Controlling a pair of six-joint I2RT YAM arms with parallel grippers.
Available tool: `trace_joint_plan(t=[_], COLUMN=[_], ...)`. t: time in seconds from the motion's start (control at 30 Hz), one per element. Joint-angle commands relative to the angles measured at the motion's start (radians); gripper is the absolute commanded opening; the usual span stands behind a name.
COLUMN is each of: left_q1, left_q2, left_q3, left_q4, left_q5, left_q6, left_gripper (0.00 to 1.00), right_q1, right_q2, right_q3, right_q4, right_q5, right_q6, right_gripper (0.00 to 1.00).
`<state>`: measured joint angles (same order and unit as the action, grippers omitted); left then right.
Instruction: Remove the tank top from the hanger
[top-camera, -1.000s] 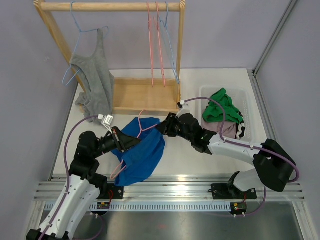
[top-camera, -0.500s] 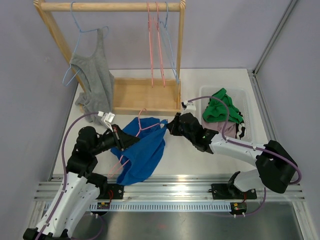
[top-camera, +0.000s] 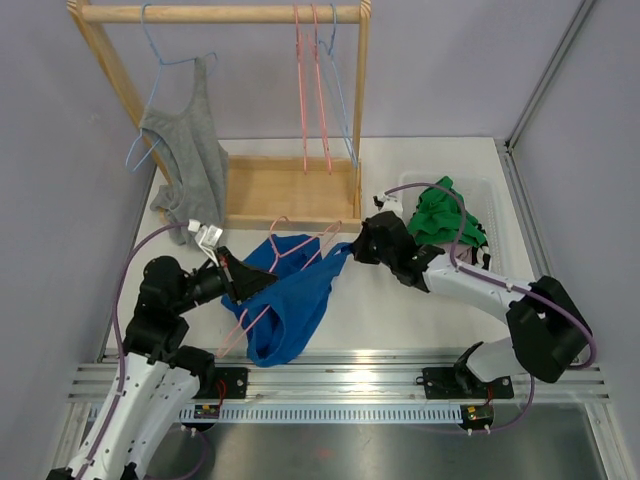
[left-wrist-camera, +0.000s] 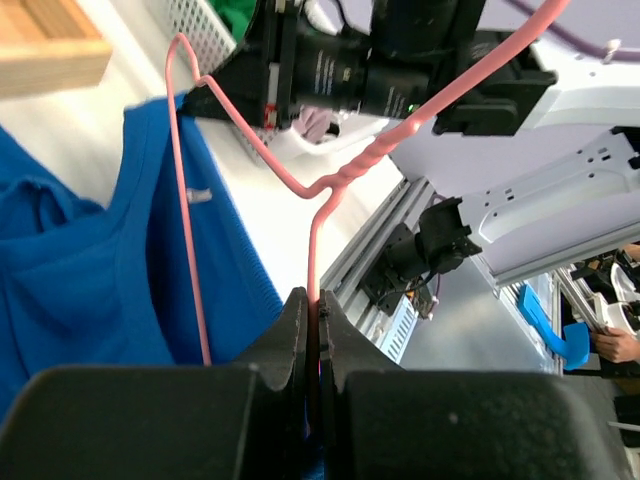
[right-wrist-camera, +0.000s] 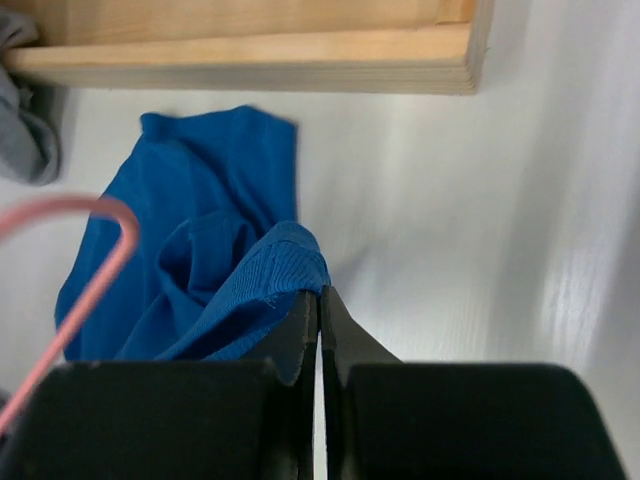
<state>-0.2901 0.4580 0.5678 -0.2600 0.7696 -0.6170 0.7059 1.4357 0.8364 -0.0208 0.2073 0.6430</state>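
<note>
A blue tank top (top-camera: 292, 300) hangs on a pink hanger (top-camera: 290, 247) just above the table, in front of the wooden rack. My left gripper (top-camera: 243, 285) is shut on the hanger's wire (left-wrist-camera: 330, 180), with the blue fabric (left-wrist-camera: 100, 270) beside it in the left wrist view. My right gripper (top-camera: 352, 250) is shut on a strap edge of the tank top (right-wrist-camera: 215, 270) and holds it stretched to the right. The hanger's hook (right-wrist-camera: 90, 250) shows at the left of the right wrist view.
A wooden clothes rack (top-camera: 290, 192) stands at the back. A grey tank top (top-camera: 190, 160) on a blue hanger and pink hangers (top-camera: 310, 90) hang from its rail. A white basket (top-camera: 497, 215) with green clothing (top-camera: 440, 215) sits at the right.
My right gripper has moved right and away with the strap, stretching the blue top. My left gripper has lifted the hanger slightly. More pink wire shows outside the fabric.
</note>
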Motion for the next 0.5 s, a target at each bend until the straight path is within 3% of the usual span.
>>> trace_joint_plan(t=[0.0, 0.1, 0.23, 0.27, 0.37, 0.43, 0.47], left_q1=[-0.006, -0.006, -0.007, -0.007, -0.009, -0.011, -0.012], left_q2=[-0.038, -0.103, -0.195, -0.205, -0.126, -0.05, 0.003], left_q3=[0.064, 0.031, -0.054, -0.096, -0.16, -0.161, -0.149], left_q4=[0.12, 0.254, 0.493, 0.627, 0.913, 1.051, 1.206], left_q5=[-0.004, -0.101, -0.266, -0.315, -0.401, -0.408, -0.379], left_q6=[-0.004, -0.023, -0.071, -0.09, -0.165, -0.233, -0.256], left_gripper=[0.0, 0.0, 0.0, 0.0, 0.0, 0.0, 0.0], right_q1=[-0.019, -0.02, -0.017, -0.019, -0.013, 0.001, 0.016], right_q2=[-0.11, -0.222, -0.34, -0.391, -0.477, -0.507, -0.529], right_q3=[-0.049, -0.1, -0.094, -0.089, -0.06, -0.036, -0.002], right_q4=[0.082, 0.148, 0.099, 0.087, 0.076, 0.114, 0.12], right_q5=[-0.135, -0.363, -0.62, -0.702, -0.847, -0.91, -0.913], right_q6=[-0.051, -0.077, -0.056, -0.048, 0.015, 0.096, 0.106], right_gripper=[0.0, 0.0, 0.0, 0.0, 0.0, 0.0, 0.0])
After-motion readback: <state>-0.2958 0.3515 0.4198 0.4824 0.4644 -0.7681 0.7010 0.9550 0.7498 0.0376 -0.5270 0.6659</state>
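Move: The blue tank top, its strap already pinched by the right hand, has its middle about 15 cm to that hand's left, 11 cm back and 6 below; the basket is some 22 cm to that hand's right and 11 ahead. From the left hand, which holds the pink hanger, the blue top's middle is about 6 cm ahead and 19 below, neither left nor right, while the rack's wooden base is roughly 36 cm ahead, 2 right. Left lifts the pinched hanger about 11 cm, tilting upward, while right draws the strap up and back 15 cm each. ##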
